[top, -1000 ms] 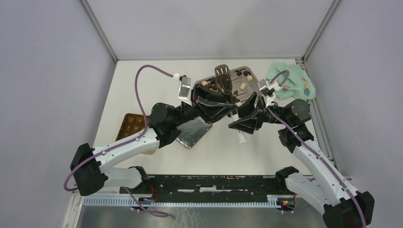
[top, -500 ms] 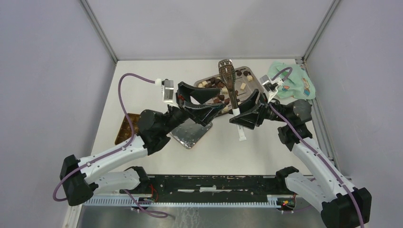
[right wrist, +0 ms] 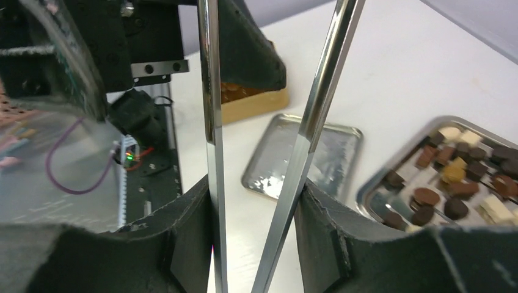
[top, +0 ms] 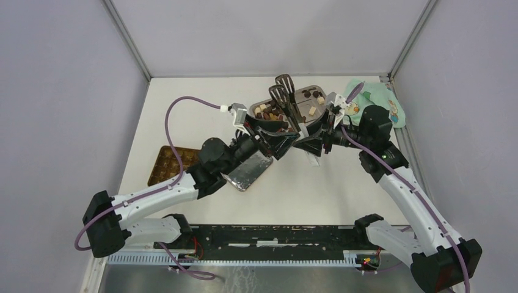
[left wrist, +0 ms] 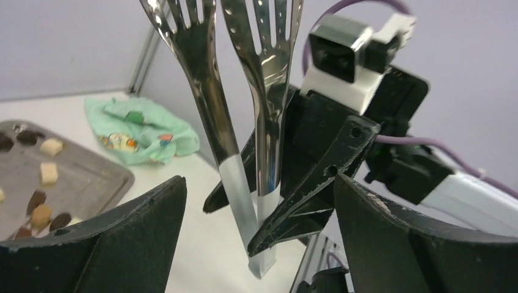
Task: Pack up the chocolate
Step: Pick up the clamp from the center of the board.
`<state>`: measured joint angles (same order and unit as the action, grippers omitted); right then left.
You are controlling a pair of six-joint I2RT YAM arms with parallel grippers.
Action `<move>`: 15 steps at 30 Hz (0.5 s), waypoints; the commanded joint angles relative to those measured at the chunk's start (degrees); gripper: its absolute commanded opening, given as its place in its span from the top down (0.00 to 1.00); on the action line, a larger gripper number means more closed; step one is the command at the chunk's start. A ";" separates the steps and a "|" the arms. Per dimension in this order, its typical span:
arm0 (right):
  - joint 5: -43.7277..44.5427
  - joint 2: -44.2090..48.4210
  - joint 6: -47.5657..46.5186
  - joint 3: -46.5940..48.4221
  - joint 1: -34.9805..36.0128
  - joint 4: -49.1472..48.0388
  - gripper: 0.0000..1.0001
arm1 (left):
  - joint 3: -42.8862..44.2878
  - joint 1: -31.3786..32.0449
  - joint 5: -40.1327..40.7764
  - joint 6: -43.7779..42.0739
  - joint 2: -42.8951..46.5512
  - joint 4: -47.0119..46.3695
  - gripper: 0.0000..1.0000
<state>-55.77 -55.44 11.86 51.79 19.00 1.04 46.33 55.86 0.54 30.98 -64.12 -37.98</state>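
Note:
The chocolate (top: 282, 112) is a heap of small dark, tan and cream pieces on a steel tray (top: 321, 96) at the back; it also shows in the right wrist view (right wrist: 452, 177) and the left wrist view (left wrist: 41, 213). My right gripper (top: 308, 145) (right wrist: 253, 207) is shut on the two arms of the long silver tongs (top: 287, 104) (right wrist: 211, 140) near their handle end, and holds them upright, heads up. My left gripper (top: 275, 135) (left wrist: 259, 207) stands wide open just left of the tongs (left wrist: 244, 122), touching nothing.
The gold gridded tin (top: 168, 165) (right wrist: 250, 101) lies at the left, partly under my left arm. Its silver lid (top: 247, 171) (right wrist: 305, 159) lies flat beside it. A green printed cloth (top: 379, 104) (left wrist: 143, 131) is crumpled in the back right corner.
My left gripper has opened wide, swung left off the tongs and come back beside them. The right gripper keeps the tongs and has drawn them a little back.

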 commanded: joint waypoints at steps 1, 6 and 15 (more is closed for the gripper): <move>5.89 -0.87 -15.23 4.63 0.05 12.20 0.60 | 3.15 2.48 9.44 1.55 -1.29 0.97 0.05; 7.63 -1.93 -18.92 6.22 0.34 15.88 0.61 | 4.29 5.25 15.68 0.49 -3.67 0.33 0.04; 9.35 -2.16 -21.65 7.14 0.67 17.25 0.61 | 8.09 9.00 31.64 7.27 -8.35 5.43 0.12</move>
<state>-47.57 -58.08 -7.01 55.90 19.20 19.07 49.95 63.46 21.87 32.62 -70.74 -35.48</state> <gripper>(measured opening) 0.494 0.898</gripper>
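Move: My right hand already holds the clamp upright by its grips; the clamp's middle is about 7 cm above that hand, 3 cm ahead and 3 cm to its left. From my wide-open left hand that middle is some 4 cm ahead, 4 cm to the right and 2 cm up. Roughly 33 cm below my left hand, the chocolate tray lies about 22 cm ahead and 7 cm right, and the empty tray 4 cm ahead and 14 cm left. With my fingers kept wide open around the line to the clamp, I bring my left hand down, forward and right about 4 cm in all towards the clamp's shaft, swinging it some 10 degrees counter-clockwise and tipping it down. My right hand keeps its grip and sinks about 4 cm, easing forward and right, its fingertips tilting down so the heads lean towards my left hand. ##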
